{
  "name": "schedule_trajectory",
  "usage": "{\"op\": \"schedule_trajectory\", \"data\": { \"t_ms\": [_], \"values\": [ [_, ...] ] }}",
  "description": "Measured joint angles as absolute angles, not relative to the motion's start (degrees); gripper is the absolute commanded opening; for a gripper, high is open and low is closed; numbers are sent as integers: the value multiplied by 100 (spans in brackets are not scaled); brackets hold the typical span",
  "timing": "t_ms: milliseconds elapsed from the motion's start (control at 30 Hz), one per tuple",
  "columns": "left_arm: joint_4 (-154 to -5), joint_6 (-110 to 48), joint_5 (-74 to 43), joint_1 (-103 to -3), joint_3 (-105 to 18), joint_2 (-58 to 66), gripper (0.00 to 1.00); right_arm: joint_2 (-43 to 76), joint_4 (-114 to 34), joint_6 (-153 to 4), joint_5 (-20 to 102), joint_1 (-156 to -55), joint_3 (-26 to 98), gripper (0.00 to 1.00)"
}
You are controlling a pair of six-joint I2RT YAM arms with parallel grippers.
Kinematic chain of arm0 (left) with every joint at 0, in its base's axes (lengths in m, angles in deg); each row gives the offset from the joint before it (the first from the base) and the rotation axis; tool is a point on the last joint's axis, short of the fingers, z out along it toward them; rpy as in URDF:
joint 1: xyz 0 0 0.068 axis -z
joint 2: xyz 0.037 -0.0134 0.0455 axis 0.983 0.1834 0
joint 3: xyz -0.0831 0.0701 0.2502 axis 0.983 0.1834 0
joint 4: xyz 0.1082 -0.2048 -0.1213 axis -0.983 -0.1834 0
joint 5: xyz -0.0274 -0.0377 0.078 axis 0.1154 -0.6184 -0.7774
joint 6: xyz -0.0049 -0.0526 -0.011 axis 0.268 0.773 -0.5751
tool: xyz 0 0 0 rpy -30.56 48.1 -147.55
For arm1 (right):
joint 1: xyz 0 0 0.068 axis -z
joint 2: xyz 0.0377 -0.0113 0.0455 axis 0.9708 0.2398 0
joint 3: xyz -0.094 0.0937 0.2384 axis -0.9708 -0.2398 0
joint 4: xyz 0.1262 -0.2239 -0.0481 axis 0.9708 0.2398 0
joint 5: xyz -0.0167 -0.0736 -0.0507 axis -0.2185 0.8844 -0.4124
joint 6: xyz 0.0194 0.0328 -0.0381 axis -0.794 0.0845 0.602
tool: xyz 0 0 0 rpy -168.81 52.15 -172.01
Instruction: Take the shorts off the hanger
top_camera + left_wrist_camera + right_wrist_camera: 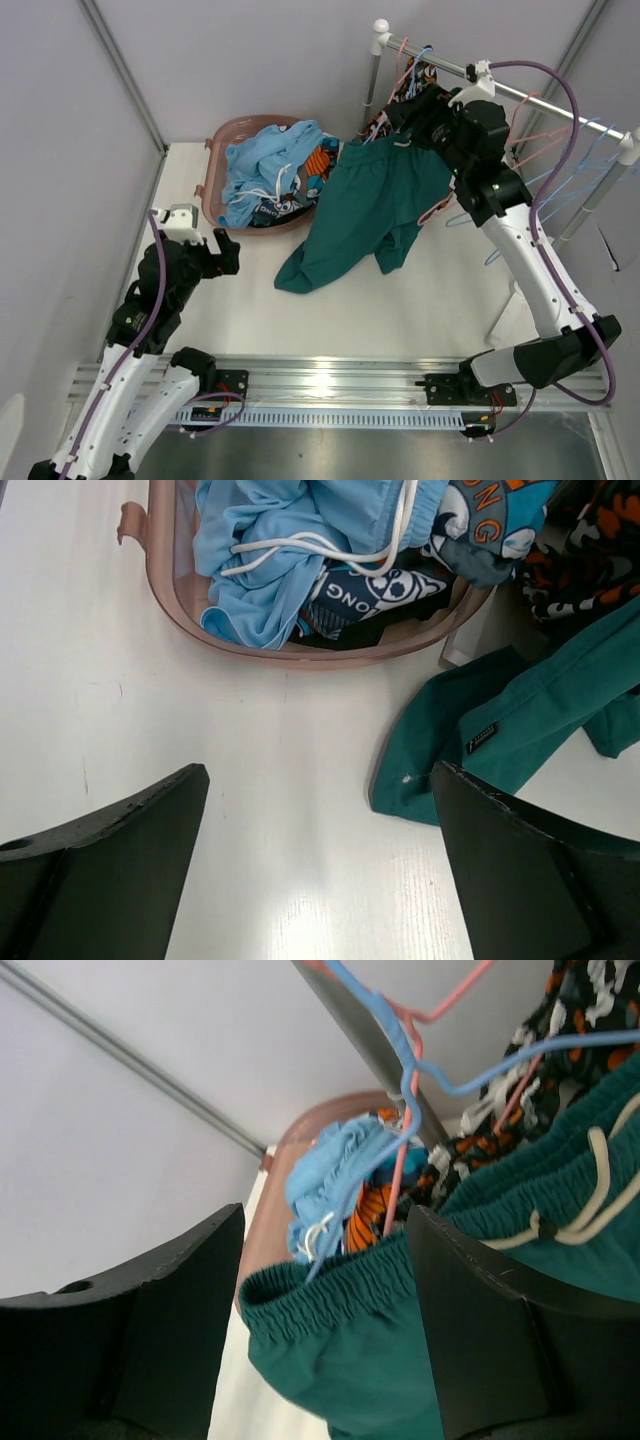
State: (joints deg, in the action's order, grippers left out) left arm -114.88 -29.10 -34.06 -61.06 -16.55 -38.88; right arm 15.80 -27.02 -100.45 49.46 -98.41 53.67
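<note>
The teal green shorts point(365, 205) hang by the waistband from a hanger near the rail and drape down onto the table. My right gripper point(415, 118) is up at the waistband. In the right wrist view its jaws point(328, 1230) stand wide open with the elastic waistband point(340, 1285) between them, under a blue hanger point(400, 1055) and a pink one. Camouflage shorts point(415, 78) hang on the rail behind. Light blue shorts point(265, 160) and patterned shorts point(370, 590) lie in the basket. My left gripper point(228, 252) is open and empty above the table point(320, 780).
A pink-brown basket point(215, 140) stands at the back left of the white table. The metal rail point(520, 95) crosses the back right, with several empty pink and blue hangers point(570, 150) on it. A leg of the teal shorts point(470, 745) lies just right of my left fingers.
</note>
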Motion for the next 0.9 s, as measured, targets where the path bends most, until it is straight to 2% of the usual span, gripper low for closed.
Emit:
{"op": "schedule_trajectory", "data": {
  "t_ms": [167,333,433,467,533,567,633,667,733,767,800,900],
  "values": [
    [-11464,-2910,-3408,-5957,-1653,-3838,99,1790,-3275,-10041,5414,-10068,5266,70],
    [-11462,-2910,-3423,-5885,-1653,-3829,99,2240,-3437,-10043,5702,-10186,5262,65],
    [-11460,-2910,-3425,-5852,-1653,-3847,99,2387,-3445,-10043,5842,-10219,5249,56],
    [-11458,-2910,-3427,-5837,-1653,-3847,99,2395,-3463,-10045,5886,-10223,5231,49],
    [-11460,-2912,-3430,-5809,-1653,-3847,99,2395,-3528,-10061,5967,-10228,5216,41],
    [-11460,-2910,-3430,-5800,-1653,-3847,99,2395,-3577,-10076,6004,-10228,5214,34],
    [-11458,-2912,-3445,-5789,-1651,-3847,99,2395,-3655,-10098,6043,-10228,5210,28],
    [-11458,-2912,-3452,-5782,-1651,-3844,99,2393,-3690,-10111,6056,-10230,5197,19],
    [-11458,-2912,-3469,-5776,-1651,-3840,99,2382,-3714,-10168,6087,-10232,5153,11],
    [-11458,-2910,-3476,-5774,-1651,-3840,99,2371,-3721,-10207,6111,-10232,5100,3],
    [-11456,-2910,-3482,-5772,-1651,-3836,99,2363,-3719,-10233,6137,-10232,5048,0],
    [-11456,-2912,-3504,-5763,-1651,-3827,99,2317,-3743,-10244,6181,-10232,4923,0]
  ]
}}
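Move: The blue hanger's sloping arm, just below its neck, lies about 5 cm ahead of the open right gripper, 2 cm to its left and some 2 cm lower. The pink hanger's wire is about 9 cm ahead and 3 cm left; the green shorts' middle is roughly 8 cm back, 3 cm left and well below. The orange-black garment hangs some 14 cm almost straight ahead, lower down. From the left gripper the blue hanger is about 20 cm ahead, 25 cm right and 18 cm up. Bring the right gripper forward and down, about 5 cm each, easing some 2 cm left as you go, until the blue hanger's arm below the twisted neck sits between the fingertips. Once there, shut the fingers from well open to nearly closed and pinch the wire, turning the hand slightly clockwise (under 10 degrees). ##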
